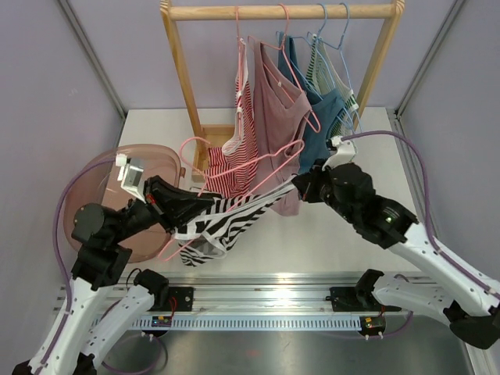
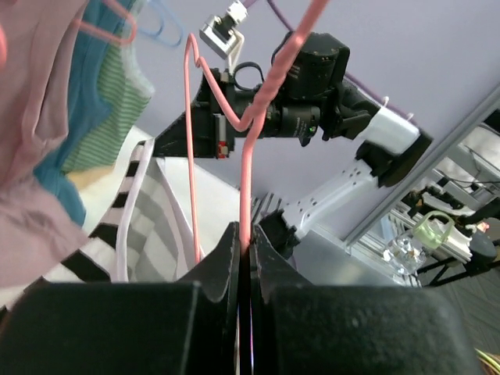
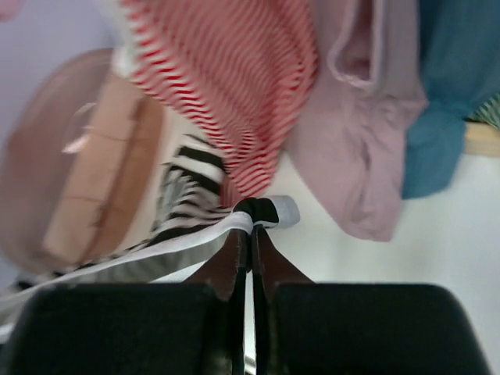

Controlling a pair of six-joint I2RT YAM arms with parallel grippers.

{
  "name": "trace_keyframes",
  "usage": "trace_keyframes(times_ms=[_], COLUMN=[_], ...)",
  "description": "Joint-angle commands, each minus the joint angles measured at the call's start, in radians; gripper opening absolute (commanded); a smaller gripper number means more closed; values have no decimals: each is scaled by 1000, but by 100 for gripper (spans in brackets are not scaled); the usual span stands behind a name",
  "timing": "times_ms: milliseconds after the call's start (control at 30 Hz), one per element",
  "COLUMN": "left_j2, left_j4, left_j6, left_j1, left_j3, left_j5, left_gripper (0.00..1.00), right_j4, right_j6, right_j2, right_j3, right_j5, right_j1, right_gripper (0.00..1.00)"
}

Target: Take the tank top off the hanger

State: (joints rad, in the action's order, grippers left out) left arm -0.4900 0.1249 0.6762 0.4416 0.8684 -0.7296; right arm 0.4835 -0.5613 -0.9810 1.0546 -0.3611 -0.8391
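A black-and-white striped tank top (image 1: 226, 223) hangs stretched between my two arms, off the rail and still draped on a pink wire hanger (image 1: 234, 168). My left gripper (image 1: 205, 205) is shut on the hanger's wire; in the left wrist view the pink hanger (image 2: 246, 156) runs straight down into the shut left gripper (image 2: 244, 238), with the tank top (image 2: 144, 211) to its left. My right gripper (image 1: 301, 186) is shut on the garment's white-edged strap. In the right wrist view the tank top (image 3: 187, 203) bunches at the tips of the right gripper (image 3: 251, 230).
A wooden clothes rack (image 1: 281, 12) stands at the back with a red-striped top (image 1: 250, 125), a pink top (image 1: 277, 101) and a blue top (image 1: 316, 109) on hangers. A brown translucent basket (image 1: 101, 180) sits at the left of the table.
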Motion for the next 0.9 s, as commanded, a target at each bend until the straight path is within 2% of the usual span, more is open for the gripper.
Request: trace_keyframes(times_ms=[0, 33, 100, 233, 300, 333, 367, 500, 600, 700, 733, 800, 867], left_j2=[-85, -105, -157, -231, -255, -266, -268, -234, -184, -165, -168, -188, -190], left_j4=[-381, -457, -494, -692, -693, -652, -642, -683, -583, -334, -177, 27, 108], left_j6=[123, 120, 60, -82, -128, -144, -180, -253, -276, -288, -290, -290, -284], left_j1=[12, 20, 60, 127, 143, 143, 143, 143, 143, 143, 143, 143, 143], left_j3=[44, 56, 96, 104, 129, 164, 173, 153, 173, 263, 294, 378, 402], left_j5=[19, 56, 125, 318, 395, 500, 545, 714, 795, 884, 932, 960, 972], left_gripper=[0, 0, 0, 0, 0, 0, 0, 0, 0, 0, 0, 0, 0], right_j4=[-66, -69, -68, -17, 39, 71, 104, 205, 190, 155, 150, 126, 93], right_j6=[90, 90, 89, 121, 149, 161, 173, 218, 202, 169, 156, 114, 77], right_j2=[79, 91, 93, 58, 41, 25, 19, 7, 21, 54, 59, 70, 74], right_j3=[94, 141, 197, 399, 462, 520, 542, 542, 405, 195, 159, 61, -2], right_j5=[222, 326, 420, 693, 752, 766, 763, 792, 743, 593, 562, 501, 472], right_j1=[14, 12, 12, 14, 12, 12, 14, 14, 14, 12, 12, 12, 5], right_gripper=[0, 0, 0, 0, 0, 0, 0, 0, 0, 0, 0, 0, 0])
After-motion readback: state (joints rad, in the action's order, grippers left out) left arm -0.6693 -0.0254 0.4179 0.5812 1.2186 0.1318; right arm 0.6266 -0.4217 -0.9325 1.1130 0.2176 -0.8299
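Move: The striped tank top is stretched between the hands: its middle is roughly 4 cm to the right of the left hand, 12 cm below it and about level with it fore and aft. From the right hand, pinching a strap, that middle is some 17 cm left and 13 cm back, at about its height. Farther out from the right hand, the red striped top hangs about 13 cm ahead and 17 cm left, the mauve top about 15 cm ahead and 6 cm left, both a little lower. Upward and apart: the left hand, still pinching the pink hanger, lifts it about 16 cm, first going forward, then swinging left away from the tank top while turning counter-clockwise some 40 degrees. The right hand keeps its pinch on the strap, sweeps steeply up about 20 cm and back, turning counter-clockwise too, then drops just as fast to near its starting height, a little forward again. ##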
